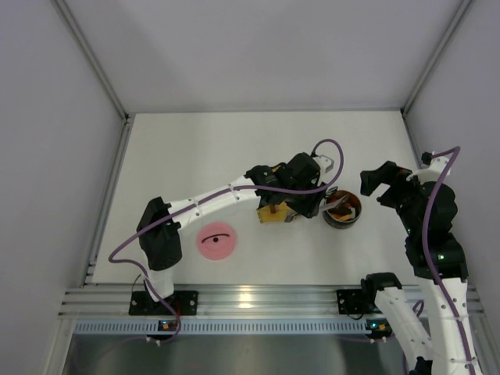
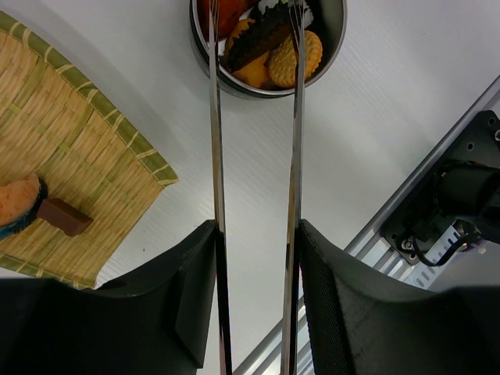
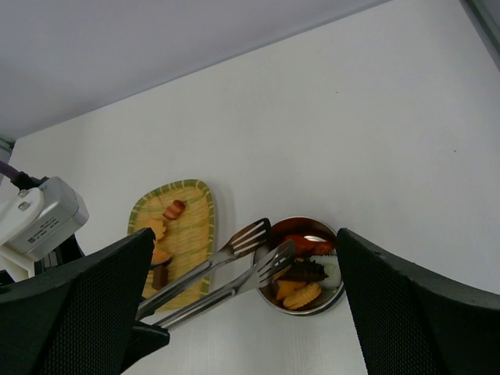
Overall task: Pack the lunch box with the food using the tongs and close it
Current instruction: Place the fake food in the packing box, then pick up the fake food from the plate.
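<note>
The steel lunch box (image 1: 342, 209) (image 2: 234, 84) (image 3: 306, 311) stands open between the two arms. Inside it lies food (image 2: 291, 58) (image 3: 301, 295): orange rounds, a dark piece, red and white bits. The slotted ends of the tongs (image 2: 216, 156) (image 3: 208, 264) hang apart over the box's rim with nothing between them. My left gripper (image 2: 256, 234) (image 1: 306, 201) holds the tongs part open, one finger against each arm. More food (image 2: 64, 216) (image 3: 173, 209) lies on the tray. The pink lid (image 1: 216, 241) lies flat at the front left. My right gripper (image 3: 244, 234) (image 1: 373, 183) hovers open and empty, right of the box.
The yellow woven tray (image 1: 273, 215) (image 2: 78, 141) (image 3: 195, 195) sits just left of the lunch box, partly under my left arm. An aluminium rail (image 1: 250, 301) runs along the near table edge. White walls enclose the table on three sides.
</note>
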Motion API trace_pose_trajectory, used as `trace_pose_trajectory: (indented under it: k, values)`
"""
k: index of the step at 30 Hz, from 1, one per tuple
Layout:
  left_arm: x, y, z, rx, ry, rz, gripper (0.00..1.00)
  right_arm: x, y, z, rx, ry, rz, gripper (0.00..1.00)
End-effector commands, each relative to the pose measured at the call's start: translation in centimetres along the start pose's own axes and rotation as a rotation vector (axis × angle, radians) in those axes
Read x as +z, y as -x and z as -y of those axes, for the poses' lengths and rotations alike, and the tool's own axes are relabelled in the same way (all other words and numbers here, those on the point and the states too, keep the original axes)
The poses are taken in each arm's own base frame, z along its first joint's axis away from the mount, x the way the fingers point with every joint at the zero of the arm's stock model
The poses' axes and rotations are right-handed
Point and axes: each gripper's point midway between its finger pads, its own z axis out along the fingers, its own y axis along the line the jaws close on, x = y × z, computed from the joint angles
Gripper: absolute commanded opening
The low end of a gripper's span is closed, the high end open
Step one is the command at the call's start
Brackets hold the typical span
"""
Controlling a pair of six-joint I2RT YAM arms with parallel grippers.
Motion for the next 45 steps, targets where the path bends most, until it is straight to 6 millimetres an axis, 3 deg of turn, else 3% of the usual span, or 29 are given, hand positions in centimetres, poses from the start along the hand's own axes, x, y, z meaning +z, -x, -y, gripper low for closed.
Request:
trace_pose_trajectory:
  k: [1, 5, 8, 12, 16, 20, 21, 24, 36, 45]
  values:
    - [-1.4, 3.5, 1.9, 0.017, -0.062, 0.116, 0.49, -0.6, 0.6, 0.1, -0.003, -0.006, 0.019, 0.98]
    - [-2.0, 3.9, 1.7, 0.020, -0.049, 0.134, 0.48, -0.6, 0.6, 0.1, -0.003, -0.006, 0.019, 0.98]
    - [-3.4, 4.6, 1.3, 0.017, -0.026, 0.172, 0.48, -0.6, 0.6, 0.1, -0.002, -0.008, 0.018, 0.98]
    - [-6.4, 6.0, -0.6, -0.013, 0.082, 0.259, 0.48, -0.6, 0.6, 0.1, -0.004, -0.006, 0.019, 0.98]
    - [-8.1, 5.8, -4.2, -0.096, 0.216, 0.282, 0.48, -0.7, 0.6, 0.1, -0.003, -0.003, 0.021, 0.98]
    - [-9.1, 4.3, -8.7, -0.179, 0.327, 0.280, 0.49, -0.7, 0.7, -0.1, -0.003, 0.001, 0.021, 0.98]
    - [-9.1, 3.5, -10.5, -0.195, 0.372, 0.266, 0.49, -0.7, 0.8, -0.1, -0.001, 0.001, 0.024, 0.98]
    - [-8.6, 1.8, -13.3, -0.219, 0.425, 0.223, 0.49, -0.6, 0.7, -0.2, 0.002, 0.006, 0.020, 0.98]
    - [-4.8, 0.1, -15.5, -0.205, 0.461, 0.139, 0.49, -0.6, 1.1, -0.2, -0.006, 0.003, 0.021, 0.98]
    - [-3.4, -1.0, -15.7, -0.202, 0.455, 0.090, 0.49, -0.5, 1.0, -0.2, -0.006, 0.002, 0.019, 0.98]
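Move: The left hand, its part-open tongs reaching into the packing box, is bound for the bacon piece, about 18 cm ahead, 8 cm to its left and 17 cm below. On the woven tray with it, the flower slice lies some 14 cm ahead and 13 cm left, the salmon about 10 ahead and 13 left. The packing box it leaves is about 4 cm ahead and 15 cm right. From the right hand the bacon lies roughly 17 cm ahead and 23 cm left. Up and out of the packing box, then leftward and forward in an arc, the left arm carries its tongs back over the tray, some 14 cm left and 9 cm forward, the wrist swinging almost 30 degrees counter-clockwise. After rising about 6 cm it sinks nearly 10, slowing, to bring the tong tips over the bacon piece. The fingers keep the tongs, still part open. ##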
